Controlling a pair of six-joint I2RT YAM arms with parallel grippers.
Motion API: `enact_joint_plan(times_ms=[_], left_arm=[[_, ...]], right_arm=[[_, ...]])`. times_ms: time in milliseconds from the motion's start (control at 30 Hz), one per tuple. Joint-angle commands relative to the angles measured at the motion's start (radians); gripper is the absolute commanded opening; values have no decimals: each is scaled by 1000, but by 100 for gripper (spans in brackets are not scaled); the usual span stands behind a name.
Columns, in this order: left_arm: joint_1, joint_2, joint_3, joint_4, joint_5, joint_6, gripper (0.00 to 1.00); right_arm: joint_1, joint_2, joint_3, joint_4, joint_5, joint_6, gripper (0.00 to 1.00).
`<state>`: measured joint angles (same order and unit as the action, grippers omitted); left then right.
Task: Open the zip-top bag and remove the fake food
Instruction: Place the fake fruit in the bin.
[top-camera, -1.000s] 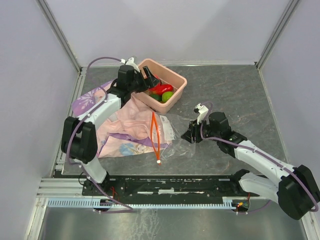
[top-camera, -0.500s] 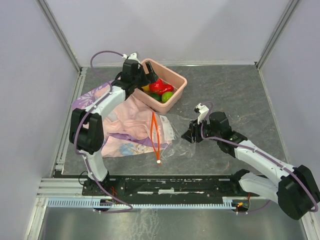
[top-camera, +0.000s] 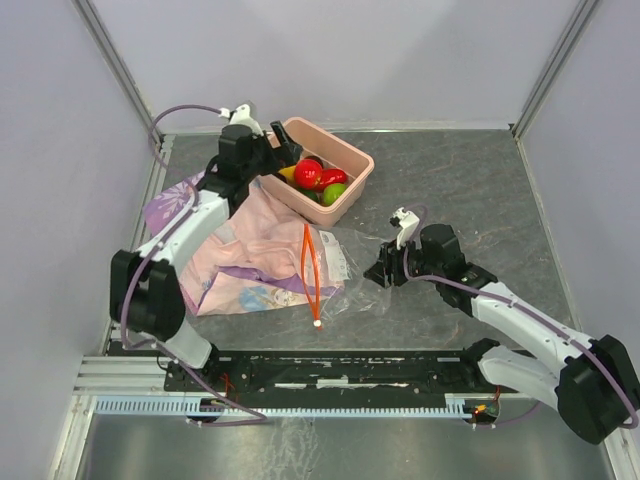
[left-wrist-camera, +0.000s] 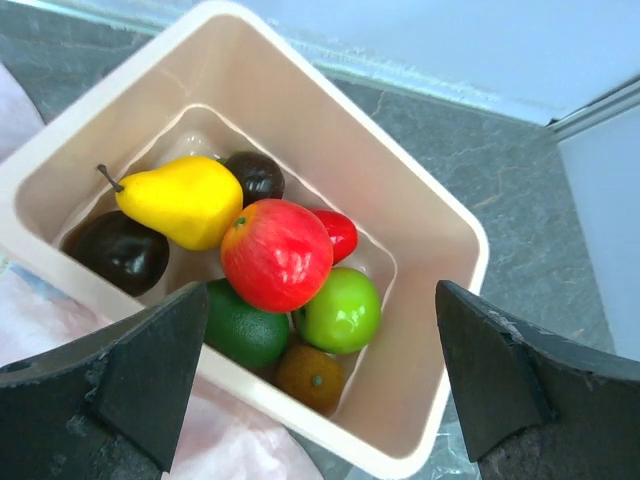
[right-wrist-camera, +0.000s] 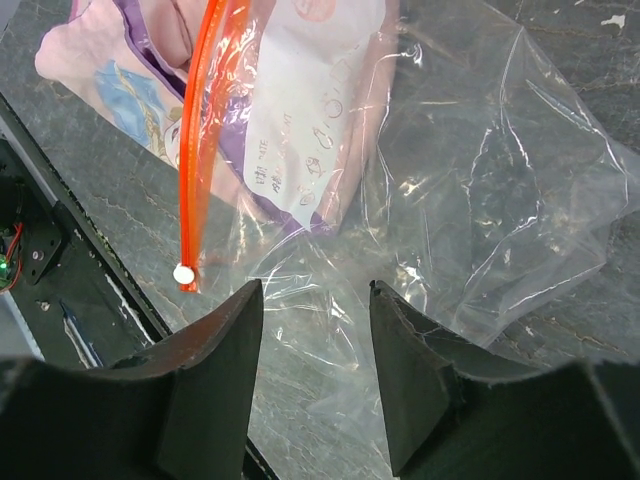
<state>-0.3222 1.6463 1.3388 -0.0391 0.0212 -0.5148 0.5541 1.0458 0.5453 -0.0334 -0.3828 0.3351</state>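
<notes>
The fake food (top-camera: 315, 178) lies in a salmon-pink tub (top-camera: 352, 158). In the left wrist view I see a red apple (left-wrist-camera: 276, 254), a yellow pear (left-wrist-camera: 180, 200), a green apple (left-wrist-camera: 342, 310) and dark pieces. My left gripper (top-camera: 283, 158) (left-wrist-camera: 320, 295) hangs open over the tub's near-left rim, holding nothing. The zip-top bag (top-camera: 345, 272) (right-wrist-camera: 480, 200) lies flat, partly on a printed cloth. Its orange zip strip (right-wrist-camera: 200, 130) ends at a white slider (right-wrist-camera: 183, 272). No fruit shows inside it. My right gripper (top-camera: 380, 270) (right-wrist-camera: 315, 290) is open just above the bag's clear plastic.
The pink-and-purple printed cloth (top-camera: 230, 250) spreads left of the bag and under the tub's near side. The tub's rim (left-wrist-camera: 440, 220) stands close to the back wall. A black rail (top-camera: 330, 370) runs along the table's near edge, close to the slider.
My left gripper has opened fully and drawn back to the left of the tub. A red apple now lies on top of the fruit. The right arm has barely moved.
</notes>
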Motion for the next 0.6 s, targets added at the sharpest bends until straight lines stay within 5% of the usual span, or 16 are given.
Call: enact_joint_plan(times_ms=[0,367,567], left_arm=[[21,-161,-102,135,41,6,100],[71,-453,-387,203,330,-55,99],[81,-631,-559,179,337,-89,100]], right_arm=[[-6,-52,26,-8,12,-30,55],[-18,-169,27,-93,95,-53,69],[-24,-222,-13,-84,184,-14,79]])
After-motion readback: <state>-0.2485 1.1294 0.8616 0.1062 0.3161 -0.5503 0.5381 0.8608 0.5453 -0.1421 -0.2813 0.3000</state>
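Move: The red apple, just placed in the bin, lies about 14 cm below the open left gripper, some 3 cm ahead and 4 cm to its right. From this gripper the yellow pear is about 5 cm ahead and 2 cm left, the green apple 2 cm back and 11 cm right, both roughly 16 cm down. From the right gripper, the empty zip-top bag is about 3 cm ahead, 8 cm left and 10 cm below; the red apple is some 26 cm ahead and 20 cm left, slightly lower. Draw the empty left gripper back about 12 cm, away from the red apple and out over the pink cloth, rising some 5 cm first and sinking slightly at the end; keep it wide open while it turns clockwise and its fingers tip up, roughly 10 degrees each. Meanwhile lift the right gripper up and to the right, away from the bag, opening its fingers wider. ##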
